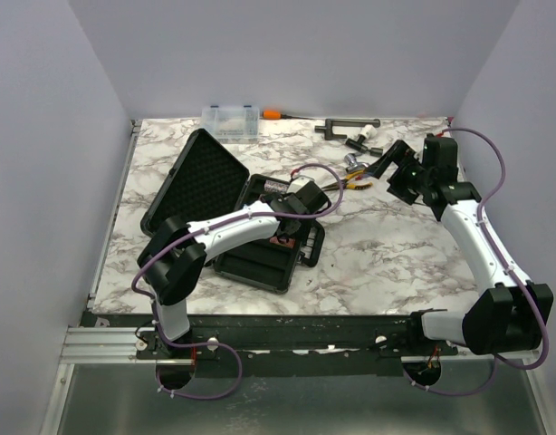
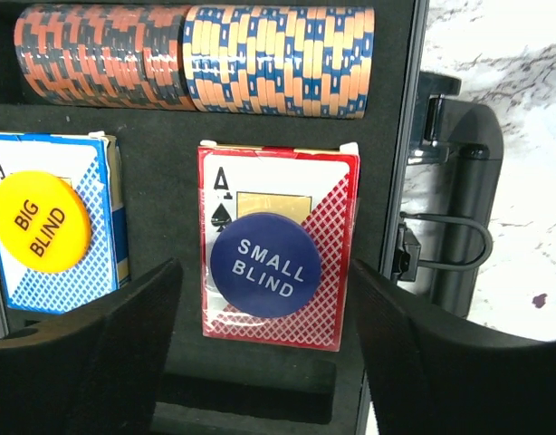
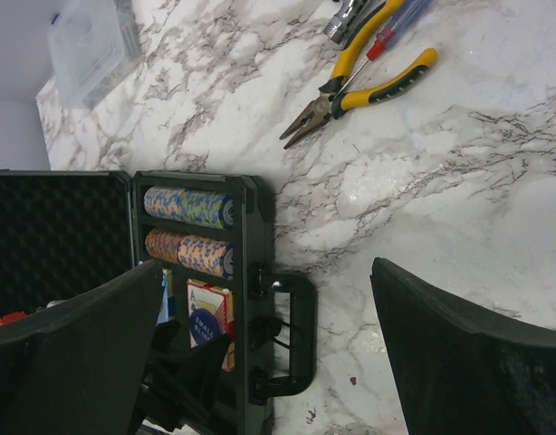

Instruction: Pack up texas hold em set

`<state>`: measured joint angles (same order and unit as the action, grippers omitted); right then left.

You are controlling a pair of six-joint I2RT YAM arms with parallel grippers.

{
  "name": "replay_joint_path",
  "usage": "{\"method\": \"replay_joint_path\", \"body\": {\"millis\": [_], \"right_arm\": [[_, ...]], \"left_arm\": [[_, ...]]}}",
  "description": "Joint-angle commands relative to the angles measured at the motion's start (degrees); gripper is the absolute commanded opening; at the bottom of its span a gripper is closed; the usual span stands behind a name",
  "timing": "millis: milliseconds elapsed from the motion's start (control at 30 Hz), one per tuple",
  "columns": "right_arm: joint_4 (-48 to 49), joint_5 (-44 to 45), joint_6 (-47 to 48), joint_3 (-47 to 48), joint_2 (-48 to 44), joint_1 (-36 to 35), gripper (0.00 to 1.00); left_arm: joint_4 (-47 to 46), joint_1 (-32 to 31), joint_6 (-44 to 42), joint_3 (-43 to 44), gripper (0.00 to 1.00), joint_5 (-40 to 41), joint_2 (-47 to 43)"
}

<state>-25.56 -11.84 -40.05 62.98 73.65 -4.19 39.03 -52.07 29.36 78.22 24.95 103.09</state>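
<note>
The texas hold em set's black case [image 1: 257,268] lies open left of the table's middle, with its foam lid [image 1: 201,177] flat behind it. In the left wrist view, two chip rolls [image 2: 196,56] fill the top slot. A blue deck [image 2: 97,263] carries a yellow BIG BLIND disc [image 2: 38,222]. A red deck [image 2: 278,181] carries a blue SMALL BLIND disc [image 2: 264,265]. My left gripper [image 2: 264,299] hangs open just over the red deck, a finger on each side, touching nothing. My right gripper [image 3: 267,272] is open high above the marble, right of the case handle [image 3: 301,335].
Yellow-handled pliers [image 3: 359,86] and a screwdriver lie on the marble behind the case's right side. A clear organiser box [image 1: 230,119], an orange-handled tool [image 1: 273,114] and a black bar tool [image 1: 346,125] sit along the back wall.
</note>
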Motion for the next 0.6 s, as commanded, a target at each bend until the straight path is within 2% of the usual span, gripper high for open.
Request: {"method": "replay_joint_path", "body": {"millis": [0, 300, 467, 500, 567], "right_arm": [[2.3, -2.4, 0.0, -1.3, 0.0, -0.2, 1.0], [5.0, -4.8, 0.5, -4.7, -1.1, -0.2, 1.0], [7.4, -9.8, 0.8, -7.5, -1.3, -0.2, 1.0], [8.3, -10.9, 1.0, -8.3, -1.3, -0.2, 1.0], [10.5, -13.1, 0.9, -10.0, -1.5, -0.3, 1.0]], "left_arm": [[-0.5, 0.2, -0.3, -1.7, 0.79, 0.6, -2.7], [-0.7, 0.1, -3.2, -3.3, 0.86, -1.0, -12.1], [-1.0, 0.3, -5.7, -4.1, 0.92, -1.8, -19.0], [-0.9, 0.4, -6.1, -4.0, 0.98, -1.6, -20.1], [-0.8, 0.8, -6.7, -4.2, 0.99, -1.3, -22.3]]}}
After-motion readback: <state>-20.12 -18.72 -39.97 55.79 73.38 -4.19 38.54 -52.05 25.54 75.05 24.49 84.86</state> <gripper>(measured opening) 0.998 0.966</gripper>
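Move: The small blind button lies on the red deck practically between the left fingertips, about 1 cm below the hand point. The blue deck with the big blind button is some 10 cm left and 4 cm farther out, the orange-blue chip roll 8 cm ahead and 2 cm right, the case handle 7 cm right and 2 cm back. From the right hand, the small blind button is about 23 cm left, 8 cm back, 13 cm below; the handle 16 cm left, 10 cm back, 14 cm below. With the small blind button already let go, the left hand spreads its fingers nearly fully on either side of the button and then, after a brief pause low down, climbs quickly, about 10 cm up away from the red deck and a touch left, the wrist tilting some 15 degrees so that the fingers swing up and forward. Meanwhile the right hand, empty and still wide open, eases about 4 cm down, left and slightly back towards the case, turning a little counter-clockwise, and touches nothing. ##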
